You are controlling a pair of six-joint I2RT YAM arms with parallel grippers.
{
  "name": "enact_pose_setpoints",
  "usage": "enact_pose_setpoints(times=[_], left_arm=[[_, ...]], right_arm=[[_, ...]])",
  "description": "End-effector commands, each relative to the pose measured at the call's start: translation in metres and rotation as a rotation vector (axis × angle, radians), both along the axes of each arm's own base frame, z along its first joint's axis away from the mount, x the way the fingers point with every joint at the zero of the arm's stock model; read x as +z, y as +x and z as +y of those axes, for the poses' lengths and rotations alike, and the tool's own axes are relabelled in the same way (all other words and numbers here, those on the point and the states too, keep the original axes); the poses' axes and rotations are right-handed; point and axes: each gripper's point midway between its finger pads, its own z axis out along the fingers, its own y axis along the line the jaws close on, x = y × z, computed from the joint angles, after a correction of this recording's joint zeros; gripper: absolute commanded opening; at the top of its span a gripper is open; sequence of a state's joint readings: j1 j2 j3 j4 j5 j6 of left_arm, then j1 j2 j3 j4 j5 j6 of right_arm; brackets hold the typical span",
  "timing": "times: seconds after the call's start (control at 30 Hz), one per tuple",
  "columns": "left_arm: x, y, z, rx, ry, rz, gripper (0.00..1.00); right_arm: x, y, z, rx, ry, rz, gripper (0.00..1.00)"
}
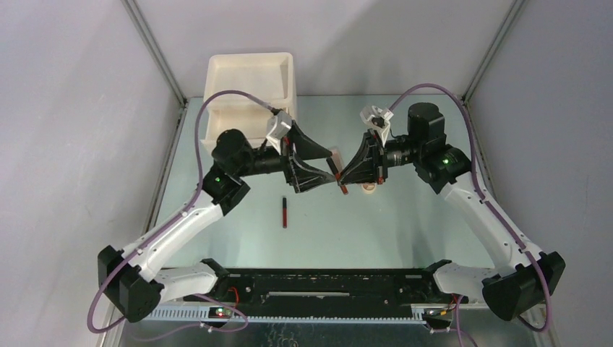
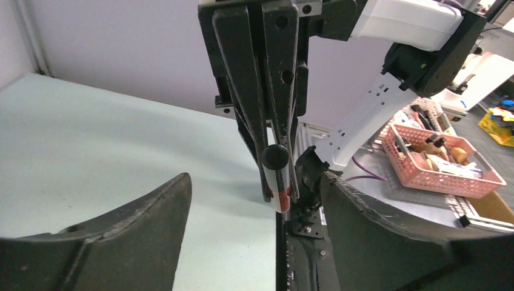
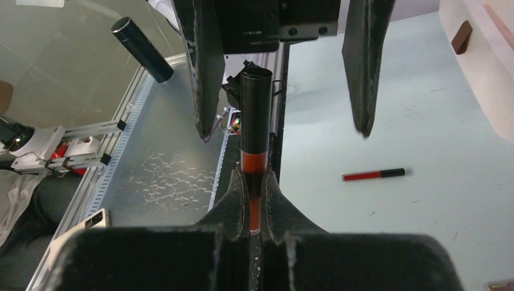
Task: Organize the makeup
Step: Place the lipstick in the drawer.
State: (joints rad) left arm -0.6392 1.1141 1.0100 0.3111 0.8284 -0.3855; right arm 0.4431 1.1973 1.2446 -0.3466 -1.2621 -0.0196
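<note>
A slim tube (image 3: 255,109) with a red body and a black cap is pinched in my right gripper (image 3: 255,177), which is shut on its red end above the table's middle. Its cap points at my left gripper (image 2: 254,182), whose fingers (image 3: 205,73) stand wide open on either side of the cap without touching it. From above, the two grippers meet tip to tip: left gripper (image 1: 331,166), right gripper (image 1: 341,178). A second red and black tube (image 1: 284,212) lies flat on the table (image 1: 405,231) in front of the left gripper; the right wrist view shows this tube (image 3: 373,174) too.
The cream drawer box (image 1: 249,76) stands at the back left, just behind the left arm. A small pink piece (image 1: 336,154) and a pale round piece (image 1: 369,187) lie by the grippers. A black rail (image 1: 318,285) runs along the near edge. Beyond the table sits a pink basket (image 2: 445,160).
</note>
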Motion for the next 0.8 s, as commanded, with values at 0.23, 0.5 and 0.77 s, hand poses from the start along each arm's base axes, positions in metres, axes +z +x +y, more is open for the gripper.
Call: enact_pose_setpoints(times=[0.23,0.5,0.77], left_arm=[[0.030,-0.026,-0.018,-0.139,-0.048,-0.046,0.56],[0.033,-0.028,-0.016,-0.143,-0.052,-0.065,0.25],[0.030,-0.028,-0.006,-0.084,-0.014,-0.120,0.00]], right_arm=[[0.007,-0.005,0.005,0.058,0.019,-0.037,0.00],[0.004,-0.006,0.004,0.065,0.015,-0.043,0.00],[-0.007,0.003,-0.003,-0.016,-0.033,-0.099,0.95]])
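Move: In the gap between the two hands the red lipstick stands nearly upright, its lower end already pinched by the right hand, its middle about 3 cm above that hand, 1 cm ahead and 1 cm left. From the open left hand that middle is roughly 3 cm back, 3 cm right and 4 cm below. A second lipstick lies on the table some 5 cm ahead of the left hand, 15 cm to its left and 37 cm down; the open drawer is about 33 cm ahead, 27 cm left and 20 cm lower. Easing in about 2 cm to the right and as much back, sinking slightly, the left hand brings its fingers around the lipstick's black cap, then stays there while they close and pinch it. The right hand holds the red end almost still, sinking about 1 cm, and once the left has its grip opens its fingers wide, letting go. ##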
